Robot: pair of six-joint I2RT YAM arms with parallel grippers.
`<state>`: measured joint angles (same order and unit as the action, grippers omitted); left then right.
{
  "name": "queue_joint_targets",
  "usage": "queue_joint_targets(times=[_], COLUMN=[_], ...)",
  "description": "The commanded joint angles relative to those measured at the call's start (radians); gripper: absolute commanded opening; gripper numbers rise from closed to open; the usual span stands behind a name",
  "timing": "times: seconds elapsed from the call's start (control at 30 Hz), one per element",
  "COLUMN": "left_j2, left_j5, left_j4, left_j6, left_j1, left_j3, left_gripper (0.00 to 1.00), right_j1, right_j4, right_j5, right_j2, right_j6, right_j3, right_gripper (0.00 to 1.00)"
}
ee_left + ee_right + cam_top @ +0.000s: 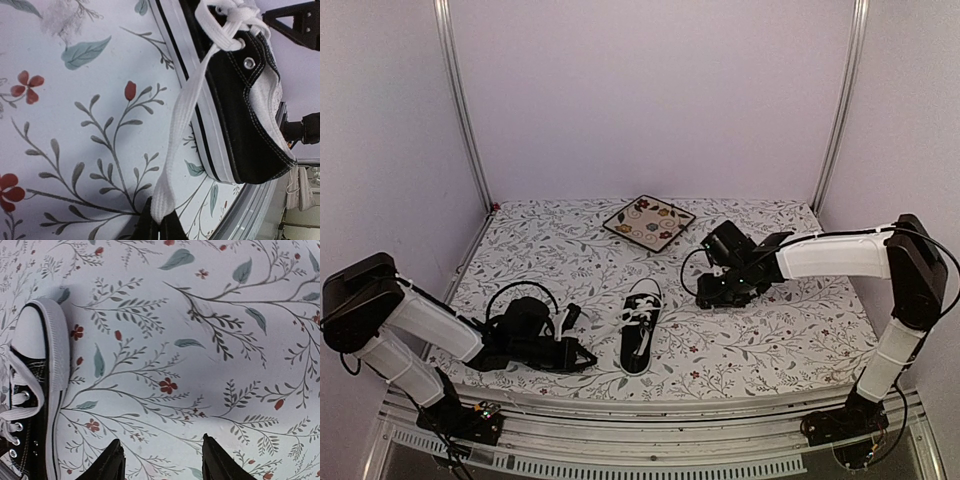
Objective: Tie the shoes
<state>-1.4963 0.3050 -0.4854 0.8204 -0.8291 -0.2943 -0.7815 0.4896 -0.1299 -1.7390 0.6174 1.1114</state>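
Observation:
The shoe (641, 326), a small black low-top sneaker with white toe cap, sole rim and laces, lies on the floral cloth near the table's front, toe pointing away. My left gripper (582, 352) is to its left, shut on the end of a white lace (181, 130) that runs taut from the crossed laces (248, 63) down to the fingertips (161, 220). The right gripper (718, 297) hovers to the right of the shoe, open with nothing between its fingers (114, 462). In the right wrist view the shoe's toe cap (31, 332) sits at the left edge.
A square floral-patterned plate (648, 221) rests at the back of the table. The metal front edge of the table (260, 210) runs close beside the shoe's heel. Purple walls and aluminium posts enclose the table.

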Motion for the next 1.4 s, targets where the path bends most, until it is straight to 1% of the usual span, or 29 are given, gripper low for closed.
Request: queue_joint_targets(times=[0.0,0.1,0.2,0.3,0.4,0.53,0.63,0.7,0.8,0.9,1.03,1.07,1.13,1.2,1.37], left_j2=[-0.012,-0.013,-0.01,-0.007,-0.006,-0.005,-0.006,-0.006,-0.005,-0.003,0.007,0.009,0.016,0.019,0.013], left_j5=[0.0,0.002,0.004,0.006,0.01,0.011,0.013,0.013,0.012,0.01,0.007,0.006,0.005,0.002,0.004], left_j4=[0.007,0.006,0.007,0.008,0.015,0.019,0.021,0.02,0.021,0.019,0.02,0.021,0.022,0.023,0.027], left_j6=[-0.01,-0.007,-0.007,-0.006,-0.01,-0.015,-0.017,-0.016,-0.017,-0.017,-0.014,-0.013,-0.013,-0.016,-0.033], left_j1=[0.008,0.007,0.007,0.008,0.008,0.007,0.007,0.008,0.007,0.008,0.007,0.008,0.007,0.009,0.025], left_j3=[-0.007,-0.008,-0.009,-0.009,-0.015,-0.019,-0.02,-0.019,-0.018,-0.016,-0.016,-0.018,-0.025,-0.038,-0.097], left_gripper=[0.0,0.0,0.0,0.0,0.0,0.0,0.0,0.0,0.0,0.0,0.0,0.0,0.0,0.0,0.0], right_j1=[-0.035,-0.075,-0.111,-0.128,-0.14,-0.165,-0.177,-0.186,-0.19,-0.188,-0.189,-0.189,-0.189,-0.186,-0.166], right_j4=[-0.109,-0.099,-0.044,-0.002,0.022,0.029,0.051,0.057,0.085,0.101,0.113,0.117,0.122,0.122,0.087], right_j5=[0.117,0.113,0.051,0.003,-0.028,-0.06,-0.116,-0.159,-0.197,-0.214,-0.228,-0.234,-0.248,-0.264,-0.277], right_j2=[-0.032,-0.118,-0.228,-0.315,-0.382,-0.435,-0.477,-0.49,-0.513,-0.527,-0.521,-0.514,-0.49,-0.455,-0.32], right_j6=[-0.116,-0.181,-0.244,-0.281,-0.31,-0.343,-0.348,-0.334,-0.267,-0.227,-0.202,-0.186,-0.163,-0.138,-0.094], right_j3=[0.105,0.222,0.37,0.468,0.534,0.582,0.616,0.628,0.657,0.677,0.679,0.677,0.665,0.646,0.556], right_gripper=[0.55,0.55,0.55,0.55,0.55,0.55,0.53,0.49,0.38,0.32,0.2,0.14,0.05,0.03,0.02])
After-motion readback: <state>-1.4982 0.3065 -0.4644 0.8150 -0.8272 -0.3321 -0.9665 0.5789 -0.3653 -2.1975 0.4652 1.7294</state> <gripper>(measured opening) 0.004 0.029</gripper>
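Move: The white lace by the shoe's toe lies about 14 cm left of the half-open right hand and some 3 cm ahead, a little below its height. The shoe's middle is roughly 15 cm left and 4 cm back, the flowered mat some 22 cm ahead and 12 cm left. From the left hand, still pinching its lace end, the toe-side lace lies about 14 cm ahead and 11 cm right. Right hand arcs about 15 cm left and 5 cm forward, up then down, and shuts on the toe-side lace. ##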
